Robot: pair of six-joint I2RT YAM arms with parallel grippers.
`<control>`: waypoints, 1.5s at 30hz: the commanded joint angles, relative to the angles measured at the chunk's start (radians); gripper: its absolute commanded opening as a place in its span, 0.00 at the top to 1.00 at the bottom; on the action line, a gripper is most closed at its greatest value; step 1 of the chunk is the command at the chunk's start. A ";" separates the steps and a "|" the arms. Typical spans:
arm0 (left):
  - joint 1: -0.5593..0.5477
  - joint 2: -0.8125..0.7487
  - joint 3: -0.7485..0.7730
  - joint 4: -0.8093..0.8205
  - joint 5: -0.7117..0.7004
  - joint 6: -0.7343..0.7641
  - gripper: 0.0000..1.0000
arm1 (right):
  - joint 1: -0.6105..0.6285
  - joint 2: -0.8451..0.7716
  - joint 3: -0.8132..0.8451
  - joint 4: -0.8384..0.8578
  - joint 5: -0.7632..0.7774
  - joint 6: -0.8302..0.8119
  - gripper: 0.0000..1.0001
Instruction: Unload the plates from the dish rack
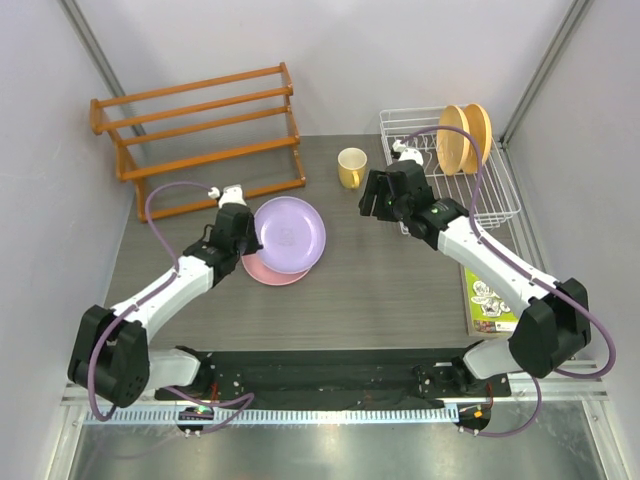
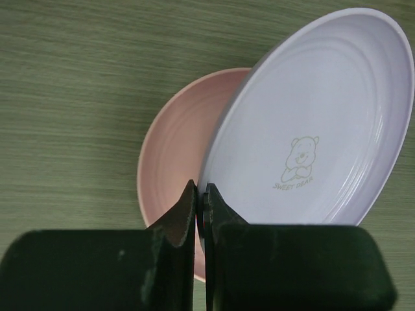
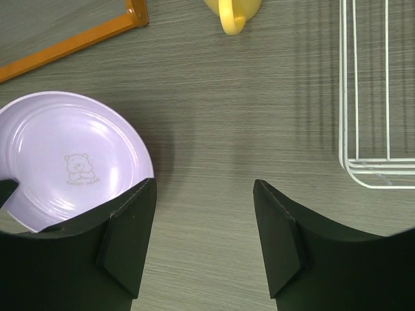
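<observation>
My left gripper [image 2: 200,189] is shut on the rim of the lilac plate [image 1: 290,233], which it holds tilted over the pink plate [image 1: 268,271] lying flat on the table. In the left wrist view the lilac plate [image 2: 318,123] shows a small bear print, with the pink plate [image 2: 178,152] beneath it. Two orange-yellow plates [image 1: 462,137] stand upright in the white wire dish rack [image 1: 490,195] at the back right. My right gripper [image 1: 378,200] hangs open over bare table between the lilac plate [image 3: 71,159] and the dish rack [image 3: 363,97], holding nothing.
A small yellow mug [image 1: 351,167] stands left of the dish rack. An orange wooden slatted rack [image 1: 200,135] sits at the back left. A green printed card [image 1: 490,298] lies near the right edge.
</observation>
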 commanded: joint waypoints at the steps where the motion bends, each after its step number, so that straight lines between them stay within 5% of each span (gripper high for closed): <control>1: 0.036 -0.015 -0.003 -0.035 -0.033 -0.030 1.00 | -0.008 0.006 -0.004 0.012 0.029 -0.023 0.33; 12: 0.082 0.047 -0.010 -0.071 0.082 -0.067 0.96 | -0.023 0.024 0.008 0.002 0.046 -0.052 0.33; 16: 0.082 0.044 -0.029 -0.052 0.100 -0.080 0.66 | -0.043 0.039 0.030 -0.015 0.079 -0.081 0.33; 18: 0.082 0.044 -0.025 -0.062 0.100 -0.076 0.60 | -0.052 0.050 0.047 -0.024 0.092 -0.101 0.32; 22: 0.082 0.042 -0.020 -0.078 0.080 -0.070 0.19 | -0.097 0.078 0.082 -0.034 0.128 -0.137 0.32; 27: 0.082 0.010 0.003 -0.091 0.056 -0.044 0.01 | -0.158 0.136 0.180 -0.035 0.360 -0.212 0.31; 36: 0.082 -0.016 0.052 -0.006 0.172 -0.033 0.00 | -0.267 0.424 0.520 0.046 0.688 -0.451 0.28; 45: 0.081 0.004 0.046 0.049 0.223 -0.025 0.00 | -0.333 0.694 0.823 0.147 0.742 -0.693 0.32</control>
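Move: The pink plate, where the purple plate goes, lies about 6 cm below the left hand, some 7 cm to its right and 2 cm back; the mug is about 20 cm ahead, 26 cm right and 3 cm below. From the right hand, the nearer yellow plate stands upright in the dish rack some 16 cm ahead, 20 cm right and 4 cm lower. The other yellow plate is 6 cm farther right, and the mug about 11 cm ahead, 3 cm left and 11 cm below. The purple plate, already pinched by its left rim, is lowered about 4 cm by the left hand, drifting left and slightly back, onto the pink plate; the fingers then open wide and the hand backs up off the rim. The empty right hand barely moves, then sweeps right and forward, nearly 30 cm, rising late, to the nearer yellow plate, rolling left side down and turning clockwise, fingers still about two-thirds open. ##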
